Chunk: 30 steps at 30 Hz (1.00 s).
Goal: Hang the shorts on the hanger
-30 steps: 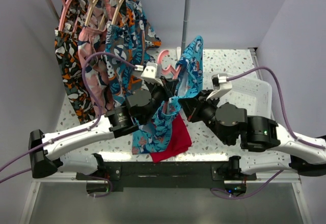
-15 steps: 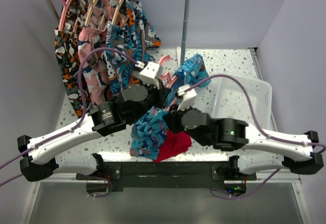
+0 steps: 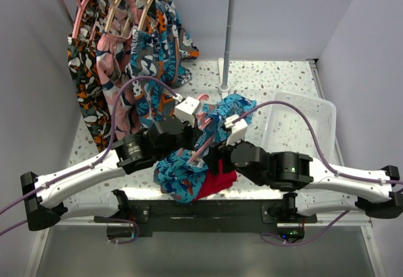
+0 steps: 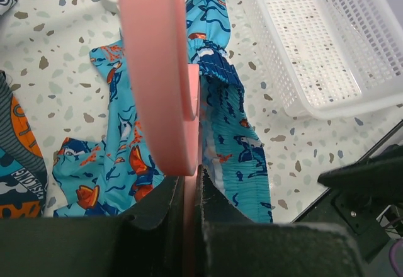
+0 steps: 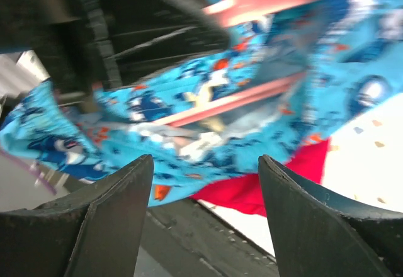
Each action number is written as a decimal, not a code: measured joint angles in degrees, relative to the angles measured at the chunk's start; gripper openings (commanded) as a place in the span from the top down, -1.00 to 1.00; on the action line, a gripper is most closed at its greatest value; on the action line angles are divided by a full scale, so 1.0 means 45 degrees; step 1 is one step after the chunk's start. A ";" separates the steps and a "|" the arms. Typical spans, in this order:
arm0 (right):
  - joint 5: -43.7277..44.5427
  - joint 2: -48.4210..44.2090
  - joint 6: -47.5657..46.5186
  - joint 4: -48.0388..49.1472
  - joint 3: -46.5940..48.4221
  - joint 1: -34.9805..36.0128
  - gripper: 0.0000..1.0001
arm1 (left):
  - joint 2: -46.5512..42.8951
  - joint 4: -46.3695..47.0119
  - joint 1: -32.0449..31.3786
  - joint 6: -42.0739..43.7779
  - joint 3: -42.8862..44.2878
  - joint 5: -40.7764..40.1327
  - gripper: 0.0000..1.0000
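Note:
The pink hanger (image 4: pixel 160 69) is clamped between the jaws of my left gripper (image 4: pixel 191 182), which is shut on its thin frame. From above, the hanger (image 3: pixel 203 121) and left gripper (image 3: pixel 196 132) sit mid-table. The turquoise shorts (image 3: pixel 179 173) are draped round the hanger, one part bunched toward the back right and one trailing near the front edge. In the left wrist view the shorts (image 4: pixel 220 119) hang beside the hanger. My right gripper (image 5: pixel 204 163) stands open just short of the shorts (image 5: pixel 189 126), holding nothing. A pink hanger bar (image 5: pixel 239 97) runs through the fabric.
A red cloth (image 3: pixel 217 182) lies under the shorts near the front edge. A white mesh basket (image 3: pixel 302 119) stands at the right. At the back left, a clothes rack (image 3: pixel 228 38) carries several patterned shorts (image 3: pixel 126 56) on hangers.
My right gripper has opened and let go of the shorts, and moved left and nearer. The left arm has brought the hanger and shorts lower and toward the front.

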 measured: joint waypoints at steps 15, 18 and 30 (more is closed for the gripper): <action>-0.0578 0.0981 -0.1132 -0.0194 0.0238 -0.3439 -0.05 | -0.0379 -0.0029 0.0010 0.0316 -0.0019 0.0476 1.00; -0.0874 0.1583 -0.1253 -0.0073 0.0243 -0.3721 0.36 | -0.0389 -0.0092 0.0010 0.0359 -0.0015 0.0554 1.00; -0.0316 0.2948 -0.1865 -0.2016 0.5255 -0.5814 1.00 | -0.0306 -0.1180 0.0015 0.1229 0.1569 0.1447 1.00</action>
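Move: The open right hand goes for the shorts' far right edge, about 9 cm ahead of it, 4 cm to its right and 4 cm lower. The left gripper, holding the hanger, is 5 cm ahead and 7 cm to the left at much the same height; the hanger's hook stands some 16 cm ahead and 3 cm left, slightly lower. The red cloth lies almost straight below, some 23 cm down. From the left hand that shorts edge is roughly 4 cm ahead, 11 cm right, 4 cm lower. Forward and a little right goes the open right hand, past the left gripper, dipping about 4 cm as its fingers shut and pinch the shorts' edge; then it carries the edge farther forward and up, rising some 11 cm and ending turned about 20 degrees clockwise. The left hand keeps its grip on the hanger, nearly still until it too lifts about 4 cm. ##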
